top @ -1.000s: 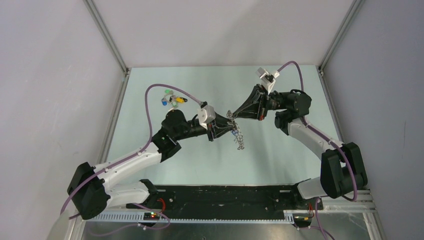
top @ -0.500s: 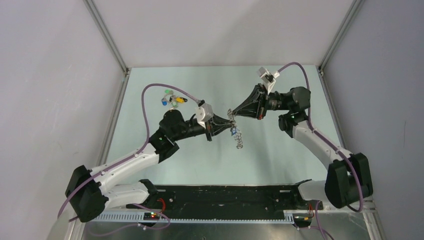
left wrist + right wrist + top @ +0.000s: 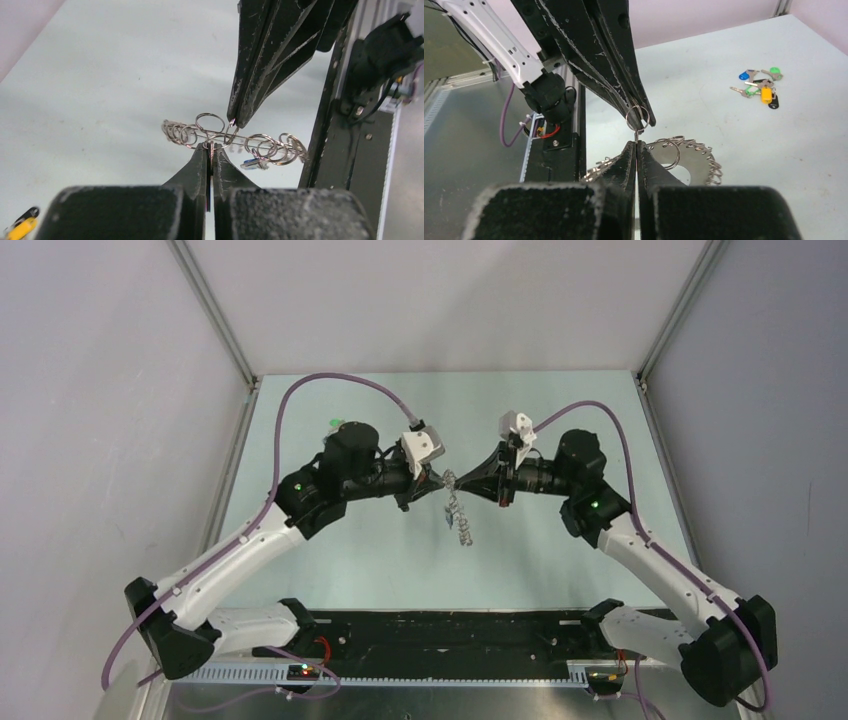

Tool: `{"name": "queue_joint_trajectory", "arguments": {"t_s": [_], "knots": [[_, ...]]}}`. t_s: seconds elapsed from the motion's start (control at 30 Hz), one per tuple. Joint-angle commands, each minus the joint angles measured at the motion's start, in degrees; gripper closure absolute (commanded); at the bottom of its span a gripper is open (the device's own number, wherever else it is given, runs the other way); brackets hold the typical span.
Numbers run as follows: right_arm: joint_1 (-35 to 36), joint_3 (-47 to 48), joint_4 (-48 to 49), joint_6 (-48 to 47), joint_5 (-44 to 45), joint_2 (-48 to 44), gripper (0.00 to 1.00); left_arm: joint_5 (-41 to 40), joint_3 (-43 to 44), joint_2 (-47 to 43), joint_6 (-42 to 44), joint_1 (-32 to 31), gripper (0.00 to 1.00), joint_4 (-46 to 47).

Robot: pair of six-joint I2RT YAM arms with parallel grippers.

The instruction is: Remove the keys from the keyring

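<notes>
The keyring (image 3: 457, 512), a flat silvery ring frilled with wire loops, hangs above the table between both grippers. In the left wrist view it is edge-on (image 3: 260, 145), with a small blue-headed key (image 3: 251, 164) dangling under it. My left gripper (image 3: 210, 147) is shut on its rim, and shows in the top view (image 3: 440, 480). My right gripper (image 3: 636, 143) is shut on a small wire loop (image 3: 638, 117) at the rim, with the ring's flat face (image 3: 696, 159) just beyond it; it shows in the top view (image 3: 464, 481). The two tips nearly touch. I see a black key on the table.
A loose cluster of green, blue, yellow and black keys (image 3: 760, 87) lies on the pale green table (image 3: 560, 550) at the far left, mostly hidden behind my left arm in the top view. A black rail (image 3: 450, 625) runs along the near edge.
Both arms have shifted left and swung round, now meeting tip to tip. The keyring has moved with them and hangs lower between the tips.
</notes>
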Motion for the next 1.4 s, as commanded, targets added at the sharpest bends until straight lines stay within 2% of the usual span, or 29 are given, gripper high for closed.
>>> {"name": "queue_joint_trajectory", "arguments": {"t_s": [0.0, 0.2, 0.3, 0.37, 0.5, 0.8, 1.03, 1.37], "knots": [[2.3, -2.8, -0.7, -3.9, 6.3, -2.5, 1.00, -6.2, 5.5, -0.1, 10.6, 0.4, 1.00, -11.1], [6.9, -4.9, 0.3, -1.7, 13.1, -2.4, 0.98, -9.5, 4.5, -0.3, 14.2, 0.0, 1.00, -11.2], [8.7, -6.1, 1.1, -2.2, 13.7, -1.9, 0.77, -9.9, 3.6, -0.7, 16.2, -0.6, 1.00, -11.0], [8.9, -6.5, 1.4, -3.1, 13.9, -1.6, 0.69, -9.2, 2.8, -1.3, 17.5, -1.3, 1.00, -10.7], [9.0, -8.2, 4.8, -4.5, 13.1, -2.0, 0.62, -7.0, 0.6, -3.1, 19.9, -2.1, 1.00, -10.0], [10.2, -13.1, 17.5, -9.9, 14.1, -2.5, 0.60, -4.1, -3.7, -6.9, 21.5, -2.2, 1.00, -7.7], [15.9, -13.7, 19.8, -16.4, 17.0, -1.4, 0.62, -2.9, -4.6, -8.3, 21.5, -2.2, 1.00, -7.0], [19.1, -13.7, 27.8, -14.8, 23.9, 3.2, 0.63, -2.2, -4.7, -9.2, 21.4, -2.2, 1.00, -6.8]]}}
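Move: The small ring between the two closed grippers is about 2 cm left of the right hand and 1 cm right of the left hand, level with both. From the right hand, the keyring's big hoop hangs some 3 cm back, straight under in the sideways sense, and 5 cm lower; the blue tag is roughly 4 cm back, 1 cm left and 8 cm below. Right fingers open partway off the small ring; both hands, left still pinching, go about 5 cm left and down. ##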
